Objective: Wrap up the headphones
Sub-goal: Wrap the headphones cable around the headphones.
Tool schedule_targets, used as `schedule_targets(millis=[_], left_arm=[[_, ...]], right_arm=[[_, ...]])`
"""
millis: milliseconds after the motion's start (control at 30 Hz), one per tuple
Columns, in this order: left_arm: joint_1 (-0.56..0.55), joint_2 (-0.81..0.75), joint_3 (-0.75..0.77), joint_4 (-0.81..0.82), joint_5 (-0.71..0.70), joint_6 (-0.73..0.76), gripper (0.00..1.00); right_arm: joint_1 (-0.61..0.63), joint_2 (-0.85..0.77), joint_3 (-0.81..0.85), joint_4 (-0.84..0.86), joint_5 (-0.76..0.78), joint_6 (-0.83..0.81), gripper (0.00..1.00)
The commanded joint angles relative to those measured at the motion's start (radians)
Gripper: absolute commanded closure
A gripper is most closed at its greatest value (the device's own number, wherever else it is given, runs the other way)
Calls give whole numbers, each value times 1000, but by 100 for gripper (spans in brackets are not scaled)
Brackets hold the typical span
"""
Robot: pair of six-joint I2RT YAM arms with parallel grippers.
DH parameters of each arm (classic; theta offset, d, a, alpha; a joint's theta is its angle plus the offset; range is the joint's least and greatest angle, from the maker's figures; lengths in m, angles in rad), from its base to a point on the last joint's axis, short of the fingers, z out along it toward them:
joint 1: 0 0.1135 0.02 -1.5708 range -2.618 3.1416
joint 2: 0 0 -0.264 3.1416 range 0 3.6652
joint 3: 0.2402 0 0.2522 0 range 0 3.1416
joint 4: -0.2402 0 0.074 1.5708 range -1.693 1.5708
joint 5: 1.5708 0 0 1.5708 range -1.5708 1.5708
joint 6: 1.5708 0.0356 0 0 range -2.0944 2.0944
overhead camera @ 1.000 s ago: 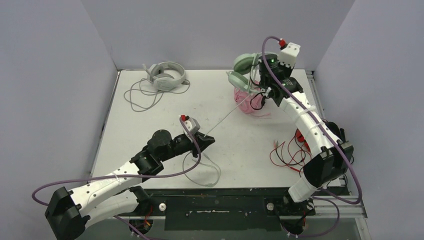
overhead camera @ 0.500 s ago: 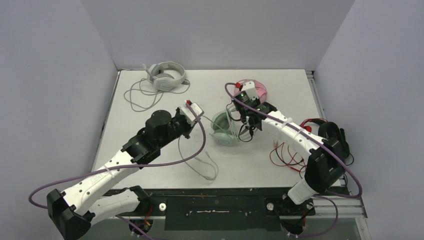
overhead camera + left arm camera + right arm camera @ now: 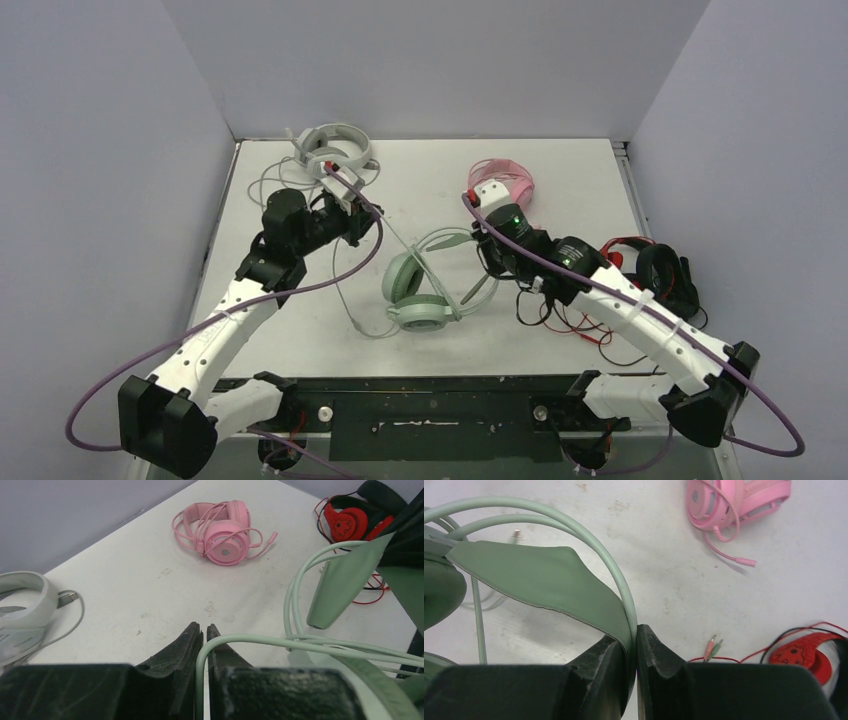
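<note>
The mint green headphones (image 3: 418, 296) are at the table's middle, and my right gripper (image 3: 488, 264) is shut on their headband (image 3: 549, 582). Their thin mint cable (image 3: 320, 647) runs left to my left gripper (image 3: 366, 224), whose jaws are shut on it. The pale grey-white headphones (image 3: 335, 150) lie at the back left with a loose cable, just behind the left gripper. The pink headphones (image 3: 503, 180) lie at the back, behind the right wrist, with their cable bunched on them.
Red and black headphones (image 3: 662, 272) with tangled red wires (image 3: 580, 322) lie at the right edge. A slack loop of the mint cable (image 3: 352, 305) lies at front centre. Grey walls enclose the table on three sides.
My right gripper has carried the mint green headphones from the back right down to the table's middle. My left gripper has moved back and left with the cable, towards the grey-white headphones.
</note>
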Motion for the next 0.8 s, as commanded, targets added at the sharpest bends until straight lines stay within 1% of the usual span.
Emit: schedule_targets(millis=[0, 167, 233, 433, 600, 700, 767], left_arm=[[40, 19, -22, 192, 100, -145, 93], [41, 38, -62, 299, 144, -243, 89], [41, 39, -81, 344, 150, -281, 88], [39, 36, -174, 497, 171, -399, 78], [6, 45, -279, 685, 179, -506, 71], [-46, 58, -311, 718, 150, -494, 68], [-74, 67, -321, 714, 115, -466, 67]], right_arm=[[18, -129, 48, 10, -191, 11, 100], [17, -190, 128, 52, -373, 30, 100], [18, -189, 161, 59, -399, 45, 100], [15, -169, 277, 79, -341, 122, 100], [15, -141, 381, 137, -308, 214, 100], [14, -91, 467, 138, -291, 265, 100], [14, -54, 532, 125, -240, 309, 100]])
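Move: The left hand has the cable at its barely parted fingertips, with the middle of the green headphones it is being wrapped round about 12 cm back, 12 cm to its right and roughly 14 cm below. The grey headset lies some 26 cm ahead, 14 cm left and 25 cm down. The right hand keeps its grip on the green headband, their middle about 5 cm back, 7 cm left and 8 cm lower; the pink headphones lie 25 cm ahead, 10 cm right and 20 cm down. Still pinching the headband, the right hand lifts the green headphones nearly 20 cm, easing back and left by about 4 cm each, and rolls some 30 degrees so its left side and the hanging ear cups swing up beside the left hand. Meanwhile the left hand drifts about 4 cm right and 3 cm back and down, rolling its left side down and opening its fingers to about a third, with the cable still running between them. ##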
